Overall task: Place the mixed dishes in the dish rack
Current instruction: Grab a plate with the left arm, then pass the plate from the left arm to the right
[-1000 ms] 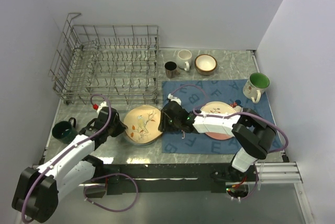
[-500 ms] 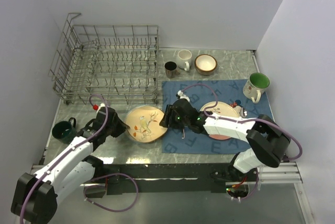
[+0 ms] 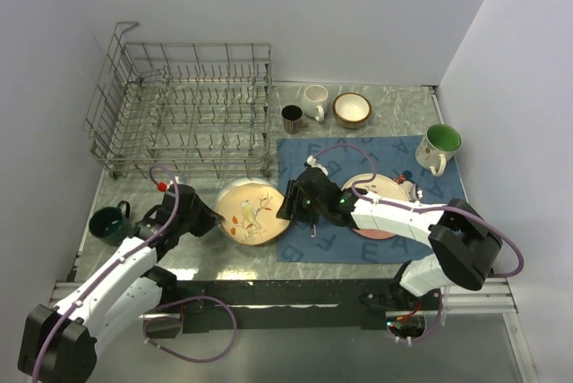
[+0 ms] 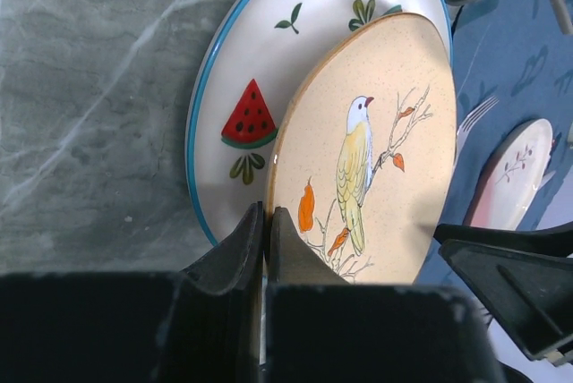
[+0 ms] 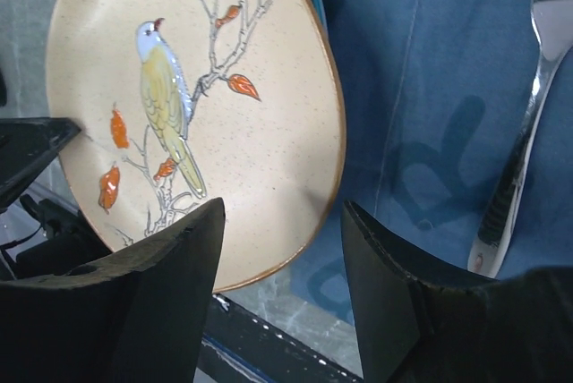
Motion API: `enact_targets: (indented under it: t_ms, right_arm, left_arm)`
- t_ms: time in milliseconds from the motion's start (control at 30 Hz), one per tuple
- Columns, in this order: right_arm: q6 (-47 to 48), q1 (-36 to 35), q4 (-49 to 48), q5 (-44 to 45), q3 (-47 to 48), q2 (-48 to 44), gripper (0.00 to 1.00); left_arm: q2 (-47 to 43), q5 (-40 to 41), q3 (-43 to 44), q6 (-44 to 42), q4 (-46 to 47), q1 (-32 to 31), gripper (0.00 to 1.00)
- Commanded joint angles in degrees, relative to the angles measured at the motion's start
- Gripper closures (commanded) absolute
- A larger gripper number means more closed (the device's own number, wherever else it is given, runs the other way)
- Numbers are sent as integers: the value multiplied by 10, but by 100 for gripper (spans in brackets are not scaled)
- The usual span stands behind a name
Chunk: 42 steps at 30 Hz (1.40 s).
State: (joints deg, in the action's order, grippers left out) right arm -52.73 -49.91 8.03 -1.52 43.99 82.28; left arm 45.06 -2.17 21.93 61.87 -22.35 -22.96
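My left gripper (image 4: 266, 222) (image 3: 211, 220) is shut on the near rim of a tan bird plate (image 4: 376, 150) (image 3: 253, 212). The plate is tipped up over a white watermelon plate (image 4: 242, 70). My right gripper (image 5: 282, 222) (image 3: 291, 206) stands open at the tan plate's (image 5: 197, 106) other edge, the rim lying loose between its jaws. The grey wire dish rack (image 3: 188, 119) stands at the back left. A metal fork (image 5: 528, 106) (image 4: 473, 119) lies on the blue mat. My right arm partly hides a pink-and-cream plate (image 3: 376, 211) (image 4: 515, 177).
A dark green mug (image 3: 109, 225) sits at the left edge. A dark mug (image 3: 292, 117), a white mug (image 3: 314, 101) and a brown-rimmed bowl (image 3: 352, 109) stand behind the blue lettered placemat (image 3: 358, 159). A green-lined mug (image 3: 439, 146) stands on its right side.
The right jaws have widened around the tan plate's rim. The left gripper keeps hold of the plate, which has shifted slightly right and tipped up.
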Motion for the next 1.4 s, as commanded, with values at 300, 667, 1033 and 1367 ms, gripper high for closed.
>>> enact_targets:
  t_ms: [300, 667, 1033, 1367]
  right_arm:
    - [-44, 3, -44, -61, 0, 25, 42]
    - [-85, 3, -109, -107, -22, 59, 64]
    - [-73, 4, -51, -56, -14, 17, 100]
    - [-23, 1, -9, -4, 14, -30, 100]
  left_arm:
    - [-26, -46, 27, 35, 14, -3, 99]
    - [-35, -61, 23, 42, 20, -3, 99]
    - [-42, -63, 14, 40, 19, -3, 99]
    - [-58, -42, 16, 25, -4, -3, 99]
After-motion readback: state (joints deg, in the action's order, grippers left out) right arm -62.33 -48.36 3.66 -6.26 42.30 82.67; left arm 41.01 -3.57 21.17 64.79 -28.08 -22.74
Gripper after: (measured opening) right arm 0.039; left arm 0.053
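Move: Pinched by its left rim in the left fingers, the bird plate has its middle about 7 cm to that hand's right and roughly level with it; the watermelon plate lies under it, some 5 cm right and 6 cm below. The rack's middle is about 27 cm ahead of the left hand and 8 cm to its left. From the open right hand, over the opposite rim, the bird plate's middle is some 8 cm left and 3 cm below, the fork 6 cm right and 6 cm below. Dipping about 3 cm down, with a little back and left, the right hand brings its open fingers onto the bird plate's right rim, tips down some 10 degrees and shuts to pinch it, then raises it about 3 cm, easing forward. The left hand keeps its pinch on the left rim, giving back about 2 cm and dipping slightly as the right closes, then rising a little. ##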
